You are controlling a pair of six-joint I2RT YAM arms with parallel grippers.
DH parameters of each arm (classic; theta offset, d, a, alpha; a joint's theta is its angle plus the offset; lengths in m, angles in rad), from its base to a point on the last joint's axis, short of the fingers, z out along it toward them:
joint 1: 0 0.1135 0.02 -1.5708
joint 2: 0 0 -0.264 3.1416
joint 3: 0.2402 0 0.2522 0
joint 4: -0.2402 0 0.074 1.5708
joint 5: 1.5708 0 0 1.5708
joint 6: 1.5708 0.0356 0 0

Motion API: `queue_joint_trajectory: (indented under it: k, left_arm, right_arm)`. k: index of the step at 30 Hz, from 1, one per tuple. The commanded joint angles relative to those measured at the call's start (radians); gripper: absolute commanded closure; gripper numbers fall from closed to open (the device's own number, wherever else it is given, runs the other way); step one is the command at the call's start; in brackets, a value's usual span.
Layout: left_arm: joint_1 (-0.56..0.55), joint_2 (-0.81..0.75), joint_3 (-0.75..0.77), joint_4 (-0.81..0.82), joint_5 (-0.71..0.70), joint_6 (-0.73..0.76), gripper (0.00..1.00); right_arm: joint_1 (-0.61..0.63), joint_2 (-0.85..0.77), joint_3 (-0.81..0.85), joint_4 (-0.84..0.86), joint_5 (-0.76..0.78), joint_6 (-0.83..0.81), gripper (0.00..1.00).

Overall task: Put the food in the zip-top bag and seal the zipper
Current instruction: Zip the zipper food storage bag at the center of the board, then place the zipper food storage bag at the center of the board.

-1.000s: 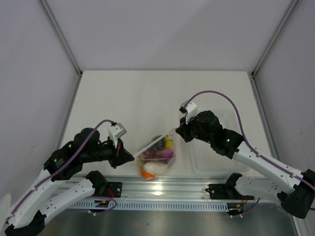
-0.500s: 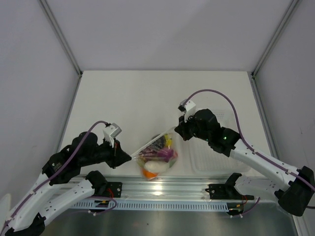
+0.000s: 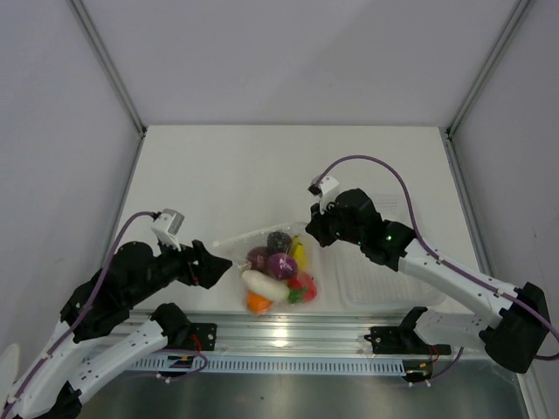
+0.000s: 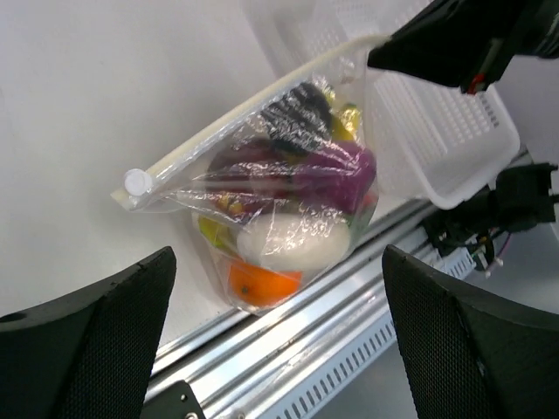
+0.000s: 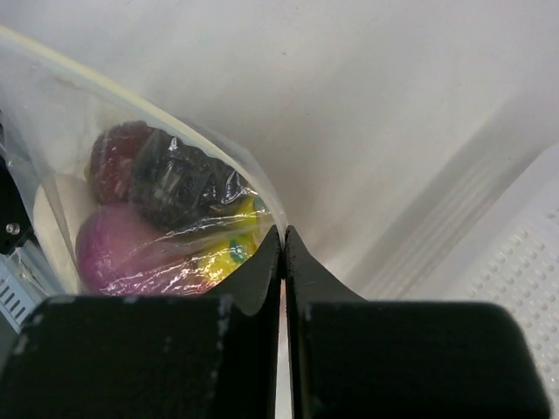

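Observation:
The zip-top bag (image 3: 278,271) lies near the table's front edge with the food inside: an orange ball (image 3: 258,303), a white oblong piece (image 3: 262,284), a purple piece (image 3: 281,264) and a yellow banana bunch (image 3: 299,253). Its zipper (image 4: 236,113) runs along the top edge as a pale strip. My right gripper (image 5: 282,231) is shut on the bag's right top corner. My left gripper (image 4: 278,262) stands wide open to the left of the bag, touching nothing.
A clear ridged plastic tray (image 3: 384,271) sits right of the bag, under my right arm. An aluminium rail (image 3: 288,336) runs along the near table edge, just below the bag. White walls close in the table on three sides.
My left gripper has opened, let go of the bag's left corner and drawn back to the left. The bag has sagged and spread on the table. The right gripper keeps its pinch.

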Motion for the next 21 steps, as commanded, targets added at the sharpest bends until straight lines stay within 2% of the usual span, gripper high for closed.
queue_joint_trajectory:
  k: [1,4,11,17,21]
  left_arm:
    - [-0.004,-0.041,0.072,0.060,-0.145,-0.020,0.01]
    - [-0.004,-0.073,0.091,0.080,-0.161,-0.011,0.00]
    - [-0.004,-0.116,0.075,0.102,-0.087,-0.004,0.00]
    - [-0.004,-0.142,0.051,0.102,-0.033,-0.009,0.01]
    - [-0.004,-0.148,0.034,0.105,0.002,-0.011,0.01]
  right_arm:
    - [-0.007,0.067,0.087,0.039,-0.018,-0.012,1.00]
    - [-0.023,0.148,0.135,0.051,-0.038,-0.014,1.00]
    - [-0.089,0.364,0.259,0.083,-0.095,0.014,1.00]
    - [-0.152,0.588,0.420,0.036,-0.098,0.078,1.00]
    - [-0.194,0.682,0.477,0.071,-0.110,0.133,1.00]
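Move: My right hand still pinches one end of the bag's zipper; the board's centre lies about 14 cm ahead, 7 cm left and 20 cm below it. The food bag's filled part is roughly 7 cm back, 9 cm left and 16 cm below; the basket is some 19 cm right, level, 17 cm below. From my empty left hand the food bag is about 16 cm right, 1 cm ahead and 20 cm below, the zipper's free end 6 cm straight ahead and 14 cm below. Keeping the zipper end pinched shut, I carry my right hand about 12 cm forward and, increasingly, down some 7 cm, drifting left, so it pulls the food bag by its corner towards the board's centre; the hand tips down some 15 degrees. My left hand, already open and free of the bag, backs off upward about 6 cm and slightly left, its fingers tilting up. ##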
